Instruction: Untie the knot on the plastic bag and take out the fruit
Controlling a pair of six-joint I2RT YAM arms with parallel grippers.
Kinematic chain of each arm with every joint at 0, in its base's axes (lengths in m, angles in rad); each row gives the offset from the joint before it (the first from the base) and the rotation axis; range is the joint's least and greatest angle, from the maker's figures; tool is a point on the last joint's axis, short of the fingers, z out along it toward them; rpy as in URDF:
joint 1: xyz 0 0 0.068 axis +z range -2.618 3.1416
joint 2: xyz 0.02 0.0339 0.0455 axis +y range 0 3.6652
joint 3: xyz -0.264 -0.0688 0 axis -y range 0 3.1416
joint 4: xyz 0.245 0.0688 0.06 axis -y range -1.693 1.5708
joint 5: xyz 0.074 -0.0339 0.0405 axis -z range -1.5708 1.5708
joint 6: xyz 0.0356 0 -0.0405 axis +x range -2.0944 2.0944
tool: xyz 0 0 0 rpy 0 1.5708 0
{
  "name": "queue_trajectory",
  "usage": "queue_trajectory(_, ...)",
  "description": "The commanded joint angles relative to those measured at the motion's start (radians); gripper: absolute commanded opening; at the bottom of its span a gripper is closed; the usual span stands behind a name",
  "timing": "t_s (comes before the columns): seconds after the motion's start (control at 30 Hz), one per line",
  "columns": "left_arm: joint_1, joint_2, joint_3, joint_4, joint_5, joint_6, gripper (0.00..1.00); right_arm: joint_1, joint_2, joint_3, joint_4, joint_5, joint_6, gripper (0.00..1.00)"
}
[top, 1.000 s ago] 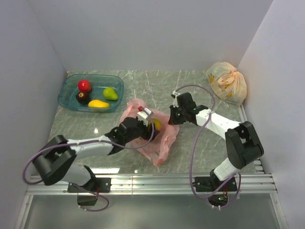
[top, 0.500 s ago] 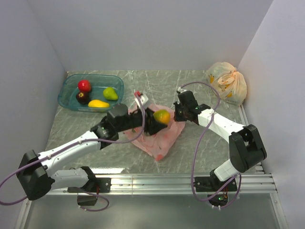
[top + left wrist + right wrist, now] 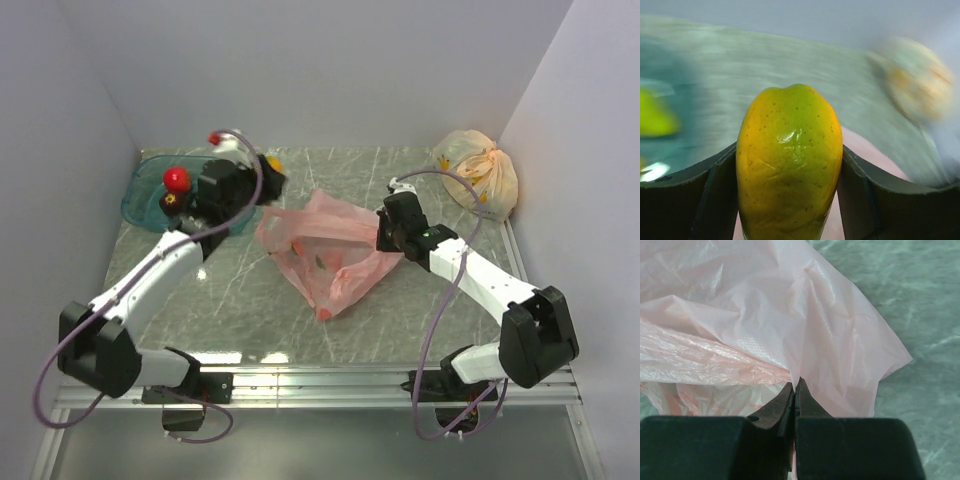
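The orange-yellow fruit (image 3: 789, 160) is clamped between the dark fingers (image 3: 715, 195) of my left gripper (image 3: 789, 205). In the top view that gripper (image 3: 262, 170) hangs with the fruit (image 3: 272, 163) at the right end of the blue tray (image 3: 135, 200). The pink plastic bag (image 3: 325, 245) lies limp mid-table, and I cannot see its knot. My right gripper (image 3: 385, 235) is shut on the bag's right edge. Its wrist view shows its tips (image 3: 795, 385) pinching a fold of the pink film (image 3: 765, 315). A red apple (image 3: 177, 179) and a dark round fruit (image 3: 172, 200) lie in the tray.
A pale yellow bag with orange print (image 3: 478, 172) sits at the back right corner. Grey walls close in the left, back and right sides. The left arm covers most of the tray's right half. The left wrist view is motion-blurred.
The left gripper lifted the orange-yellow fruit out of the pink bag and swung it back left to the tray. The right gripper stayed shut on the bag, which now stands taller and more spread.
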Motion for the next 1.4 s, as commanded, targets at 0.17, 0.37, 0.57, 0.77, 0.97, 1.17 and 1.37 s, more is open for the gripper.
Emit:
queue_trajectory(0.17, 0.316, 0.217, 0.131, -0.078, -0.348, -0.058, 0.36, 0.003, -0.115, -0.029, -0.040, 0.108, 0.017, 0.00)
queue_trajectory(0.37, 0.396, 0.407, 0.270, -0.117, -0.371, 0.013, 0.66, 0.007, -0.215, -0.050, -0.074, 0.106, 0.004, 0.00)
queue_trajectory(0.57, 0.396, 0.336, 0.258, -0.176, -0.366, -0.011, 0.93, 0.016, -0.249, -0.085, -0.080, 0.060, -0.031, 0.00)
queue_trajectory(0.77, 0.396, 0.080, 0.208, -0.302, -0.336, -0.027, 0.95, 0.127, -0.266, -0.148, -0.086, 0.040, -0.017, 0.00)
queue_trajectory(0.97, 0.396, -0.249, 0.143, -0.366, -0.343, 0.027, 0.99, 0.241, -0.206, -0.219, -0.021, 0.007, 0.004, 0.14)
queue_trajectory(1.17, 0.396, -0.516, 0.074, -0.446, -0.397, 0.052, 0.99, 0.326, -0.020, -0.202, -0.025, 0.071, 0.040, 0.24)
queue_trajectory(1.37, 0.396, -0.710, 0.031, -0.544, -0.463, 0.058, 0.99, 0.450, 0.046, -0.073, -0.155, 0.209, 0.037, 0.53)
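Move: The left hand already holds the mango; the tray's middle lies about 11 cm ahead of it, 28 cm to its left and 25 cm below. In the tray the pear is some 10 cm ahead and 17 cm left of this hand, the yellow fruit 5 cm ahead and 24 left, the red fruit 14 ahead and 31 left. The right hand pinches the bag's rim; the bag's middle is about 11 cm left, 1 cm ahead and 9 below. Swinging left some 22 cm, forward and down about 12 each, while turning roughly 40 degrees counter-clockwise, the left hand brings the mango over the tray, opens to release it, then retreats back and up about 26 cm each way. The right hand first rises slightly, then draws the pinched bag back and down, ending nearer the table and somewhat left, its fingers opening on the way. ##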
